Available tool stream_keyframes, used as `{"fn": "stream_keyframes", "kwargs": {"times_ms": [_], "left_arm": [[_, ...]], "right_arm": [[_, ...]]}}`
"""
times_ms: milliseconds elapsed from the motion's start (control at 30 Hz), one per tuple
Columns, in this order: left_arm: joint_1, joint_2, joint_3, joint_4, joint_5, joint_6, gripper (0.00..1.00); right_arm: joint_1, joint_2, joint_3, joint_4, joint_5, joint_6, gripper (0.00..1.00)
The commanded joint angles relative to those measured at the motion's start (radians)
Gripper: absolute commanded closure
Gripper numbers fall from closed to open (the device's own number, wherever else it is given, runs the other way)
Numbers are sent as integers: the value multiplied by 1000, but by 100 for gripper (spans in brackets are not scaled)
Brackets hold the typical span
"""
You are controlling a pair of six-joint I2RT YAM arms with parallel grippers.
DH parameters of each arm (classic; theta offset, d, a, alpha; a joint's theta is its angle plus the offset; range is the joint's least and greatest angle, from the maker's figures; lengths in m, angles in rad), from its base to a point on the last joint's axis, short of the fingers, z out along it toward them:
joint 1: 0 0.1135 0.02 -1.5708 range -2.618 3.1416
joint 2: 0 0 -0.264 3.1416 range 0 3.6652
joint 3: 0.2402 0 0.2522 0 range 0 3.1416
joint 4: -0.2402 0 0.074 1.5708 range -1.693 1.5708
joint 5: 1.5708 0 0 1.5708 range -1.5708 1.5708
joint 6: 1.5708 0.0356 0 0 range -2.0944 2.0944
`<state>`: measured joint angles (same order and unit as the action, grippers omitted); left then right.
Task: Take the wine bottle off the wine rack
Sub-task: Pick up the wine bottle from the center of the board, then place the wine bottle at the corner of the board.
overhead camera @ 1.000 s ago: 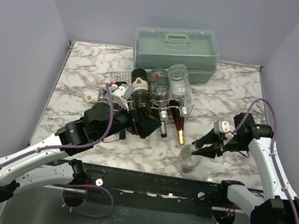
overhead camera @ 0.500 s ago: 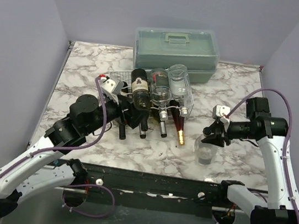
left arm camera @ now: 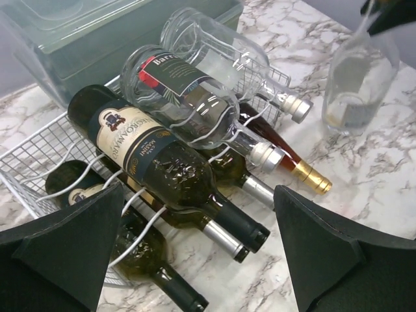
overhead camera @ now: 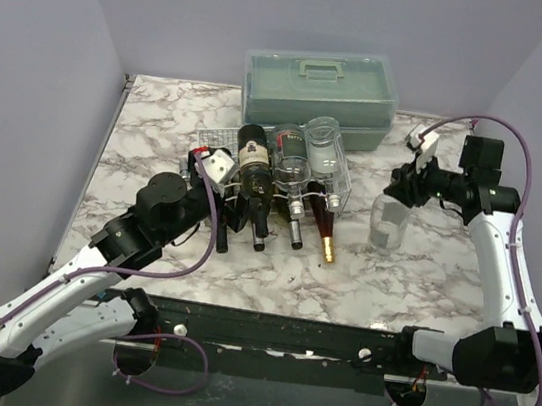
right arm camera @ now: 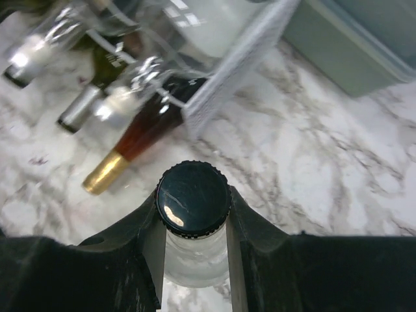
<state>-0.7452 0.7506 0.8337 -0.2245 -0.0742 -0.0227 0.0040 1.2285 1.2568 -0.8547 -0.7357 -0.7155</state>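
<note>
The white wire wine rack (overhead camera: 341,187) (left arm camera: 36,159) holds several bottles lying necks toward me. A dark wine bottle (overhead camera: 253,172) (left arm camera: 162,169) with a cream label lies on top, beside two clear bottles (left arm camera: 195,97). My left gripper (overhead camera: 227,209) (left arm camera: 195,253) hangs open just in front of the dark necks, touching nothing. To the right of the rack, my right gripper (overhead camera: 404,186) (right arm camera: 194,257) is shut on the neck of an upright clear bottle (overhead camera: 386,227) (right arm camera: 194,198) with a black cap, held over the table.
A grey-green plastic case (overhead camera: 320,87) with a handle stands behind the rack. An amber bottle with a gold cap (overhead camera: 326,229) (right arm camera: 133,146) sticks out of the rack's lower right. Purple walls close in the marble table (overhead camera: 151,126) on three sides.
My right gripper has carried the clear bottle from near the front edge back and to the right. My left gripper has shifted left along the front of the rack, still open.
</note>
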Motion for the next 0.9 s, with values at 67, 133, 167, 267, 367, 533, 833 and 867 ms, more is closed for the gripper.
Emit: {"fn": "stream_keyframes", "kwargs": {"times_ms": [67,133,167,267,367,533,833,867], "left_arm": [[5,-13,-32,3,-77,89,1],[6,-19,-38,5,-95,87,1],[5,-19,-38,5,-96,87,1],[5,-15,-34,2,-93,92,1],[6,-16,-33,-3,-102,93,1],[9,-23,-33,-4,-117,93,1],[11,-29,-36,-3,-128,92,1],[12,-25,-36,-4,-128,92,1]], "right_arm": [[-95,87,80,508,133,313,97],[-118,120,92,580,159,369,99],[-126,138,100,614,178,394,100],[-133,194,125,706,231,448,100],[-133,257,144,799,269,491,100],[-134,356,176,943,372,567,100],[-132,497,269,1048,514,597,100],[-133,516,286,1054,518,600,100]]}}
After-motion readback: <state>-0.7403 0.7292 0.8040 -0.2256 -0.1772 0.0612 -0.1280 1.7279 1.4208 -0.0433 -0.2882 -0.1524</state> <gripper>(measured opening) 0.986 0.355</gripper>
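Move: Gripped by its black cap, the clear bottle is bound for the bare table beyond the right hand, about 27 cm ahead, 14 right and 25 below; the box stands some 36 cm ahead and 24 left of that hand, the gold-necked bottle 8 ahead and 18 left. From the open left hand the upper wine bottle lies about 10 cm ahead, 8 right and 10 lower; the label bottle is 9 cm right of it, the lower wine bottle 8 left of it. Swinging forward and rightward, the right hand carries the clear bottle some 25 cm at nearly constant height, past the box's front right corner towards the bare back-right of the table. It keeps its grip on the black cap and turns about 45 degrees clockwise. The left hand, open and holding nothing, first sinks about a centimetre and edges some 2 cm left, turning slightly counter-clockwise. ##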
